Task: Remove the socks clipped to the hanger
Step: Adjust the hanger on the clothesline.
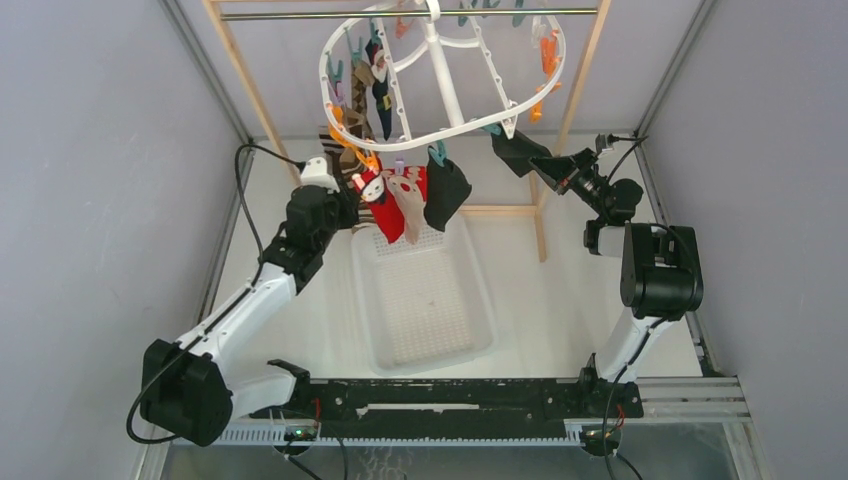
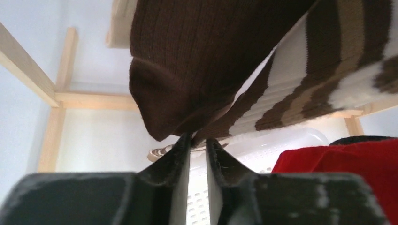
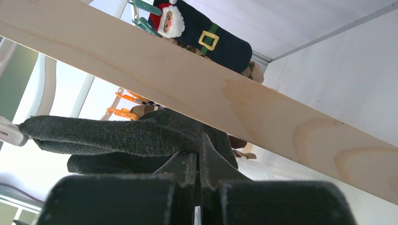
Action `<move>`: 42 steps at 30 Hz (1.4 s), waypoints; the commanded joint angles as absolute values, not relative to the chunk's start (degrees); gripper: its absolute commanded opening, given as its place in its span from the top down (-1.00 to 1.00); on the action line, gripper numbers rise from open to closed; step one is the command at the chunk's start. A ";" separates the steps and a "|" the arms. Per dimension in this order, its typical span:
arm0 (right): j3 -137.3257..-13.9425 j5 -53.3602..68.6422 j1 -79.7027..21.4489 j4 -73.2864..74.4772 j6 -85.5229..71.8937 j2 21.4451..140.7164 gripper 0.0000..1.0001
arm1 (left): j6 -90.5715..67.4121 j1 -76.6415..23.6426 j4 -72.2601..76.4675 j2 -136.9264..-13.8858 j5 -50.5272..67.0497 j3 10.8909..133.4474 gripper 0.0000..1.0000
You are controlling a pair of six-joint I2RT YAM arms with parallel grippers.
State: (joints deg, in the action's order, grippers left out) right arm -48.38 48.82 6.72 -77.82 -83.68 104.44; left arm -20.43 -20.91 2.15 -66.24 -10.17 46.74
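The white oval hanger [image 1: 440,72] hangs from the rod, with socks on its clips. A red sock [image 1: 386,208], a beige sock [image 1: 410,203] and a black sock [image 1: 447,193] dangle from its near rim. My left gripper [image 2: 198,142] is raised under a brown striped sock [image 2: 324,84]. Its jaws stand narrow, with a fold of that sock at the fingertips. My right gripper [image 3: 198,151] is shut on a dark grey sock [image 3: 117,133], which stretches left to a teal clip [image 3: 9,132]. A navy Santa sock [image 3: 206,33] hangs beyond.
A white perforated basket [image 1: 425,300] sits on the table below the hanging socks. The wooden rack [image 1: 545,215] carries the metal rod [image 1: 300,14], and one of its beams [image 3: 244,101] crosses close above my right gripper. Grey walls close in both sides.
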 commanded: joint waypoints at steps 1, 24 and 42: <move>-48.80 49.04 6.63 -80.65 -84.23 103.80 1.00 | -18.67 -21.36 4.31 -67.73 -8.74 51.92 0.75; -43.41 52.21 7.73 -80.32 -84.84 100.24 -0.21 | -19.61 -23.41 -5.39 -56.43 -8.91 52.10 1.00; -30.32 29.51 -15.85 -5.41 -38.54 43.39 -0.38 | -23.43 -30.84 -22.14 -44.68 -13.53 56.57 1.00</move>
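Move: The striped brown sock hangs at the left fingertips, its middle about 3 cm ahead, level sideways and 3 cm higher. The red sock is some 6 cm to that hand's right, the beige sock about 10 cm right and 2 cm ahead. The right fingers already hold the dark sock's end, its middle about 5 cm left, 4 cm ahead and 2 cm above. Left pinches the striped brown sock, pulls back and up 10 cm; right releases dark sock, withdraws back-left 18 cm. ##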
